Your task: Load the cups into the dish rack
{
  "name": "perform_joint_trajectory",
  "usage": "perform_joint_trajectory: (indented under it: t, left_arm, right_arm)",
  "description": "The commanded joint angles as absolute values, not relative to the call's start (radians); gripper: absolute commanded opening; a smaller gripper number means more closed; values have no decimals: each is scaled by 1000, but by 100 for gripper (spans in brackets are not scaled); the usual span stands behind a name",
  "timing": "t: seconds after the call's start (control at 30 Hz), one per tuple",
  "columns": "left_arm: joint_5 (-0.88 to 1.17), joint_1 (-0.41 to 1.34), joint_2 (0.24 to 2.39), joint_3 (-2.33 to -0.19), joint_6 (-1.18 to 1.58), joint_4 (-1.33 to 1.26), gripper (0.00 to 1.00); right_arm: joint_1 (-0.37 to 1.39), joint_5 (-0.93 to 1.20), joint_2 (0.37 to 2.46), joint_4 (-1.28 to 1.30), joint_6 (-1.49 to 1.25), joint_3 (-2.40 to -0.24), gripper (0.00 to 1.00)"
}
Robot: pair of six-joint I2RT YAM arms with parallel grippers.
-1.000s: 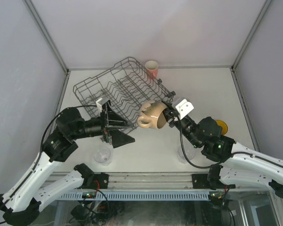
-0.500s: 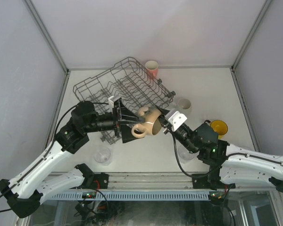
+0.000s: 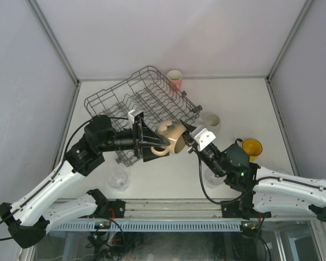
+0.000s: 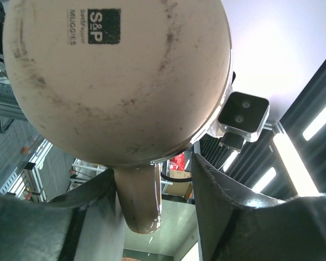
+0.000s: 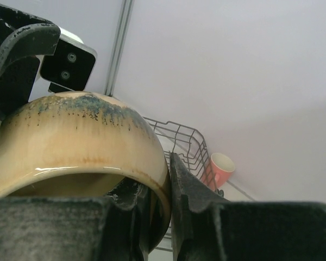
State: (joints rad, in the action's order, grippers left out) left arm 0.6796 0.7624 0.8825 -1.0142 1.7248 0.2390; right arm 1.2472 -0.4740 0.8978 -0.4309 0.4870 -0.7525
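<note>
The tan mug [image 3: 171,136] hangs in the air just right of the dish rack [image 3: 125,100], between both arms. My right gripper [image 3: 186,138] is shut on its rim; in the right wrist view one finger sits inside the tan mug [image 5: 76,147] and one outside. My left gripper [image 3: 157,145] straddles the mug's handle [image 4: 141,198]. The handle touches the left finger, and a gap shows to the right finger [image 4: 217,196], so it is open. The mug's stamped bottom [image 4: 114,81] fills the left wrist view.
A pink tumbler [image 3: 175,79] stands behind the rack's far corner. A white mug [image 3: 212,122] and a yellow mug [image 3: 252,147] sit on the table to the right. Clear glass tumblers stand near the front edge, one at the left [image 3: 118,179] and one under the right arm [image 3: 213,176].
My left gripper has moved right to the mug and narrowed its jaws around the handle. The right gripper has carried the mug slightly left and nearer.
</note>
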Motion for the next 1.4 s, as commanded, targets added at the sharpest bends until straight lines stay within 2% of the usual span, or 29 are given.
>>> perform_joint_trajectory:
  t: [0.0, 0.4, 0.53, 0.73, 0.8, 0.87, 0.93, 1.03, 1.07, 1.13, 1.37]
  left_arm:
    - [647, 765, 865, -1073, 1742, 118, 50]
    - [634, 804, 888, -1079, 1699, 168, 44]
    - [625, 805, 893, -1086, 1673, 202, 39]
    - [602, 805, 896, -1065, 1656, 203, 22]
    - [600, 805, 900, -1055, 1648, 198, 14]
    - [598, 804, 905, -1038, 1638, 183, 2]
    - [593, 804, 910, -1020, 1624, 163, 0]
    - [578, 788, 916, -1018, 1580, 175, 0]
    - [569, 777, 912, -1021, 1565, 183, 0]
    - [554, 743, 906, -1038, 1523, 221, 0]
    - [547, 607, 906, -1106, 1360, 391, 0]
  right_arm:
    - [1244, -457, 853, -526, 471, -760, 0]
    - [1261, -479, 890, -529, 503, -760, 0]
    - [1283, -518, 893, -524, 538, -760, 0]
    - [1324, -574, 905, -523, 594, -761, 0]
    - [1335, -581, 910, -514, 605, -761, 0]
    - [1343, -587, 914, -501, 610, -761, 0]
    - [1344, -590, 917, -492, 602, -760, 1]
    - [1344, -598, 916, -484, 585, -760, 20]
    - [1342, -598, 915, -481, 575, -760, 30]
    - [1336, -598, 908, -477, 558, -760, 40]
    - [1294, -583, 873, -420, 484, -761, 49]
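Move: The tan cup hangs sideways between my hands, rim pinched in my right fingers; its middle is about 6 cm ahead and 3 cm right of my left hand, roughly level, with the handle already between my open left fingers. From my right hand that middle is 3 cm back and 4 cm left. The dish rack's middle lies some 28 cm ahead, 10 cm left and 32 cm below my left hand; the white cup stands about 15 cm ahead, 13 cm right and 32 cm below my right. I close my left fingers until they pinch the tan cup's handle, settling only about a centimetre lower meanwhile. My right hand stays nearly in place, keeps the rim until that grip is made, then opens and lets go. Then my left hand carries the cup about 5 cm forward and 4 cm down towards the dish rack, tipping its fingers down and turning counter-clockwise some 10 degrees. ##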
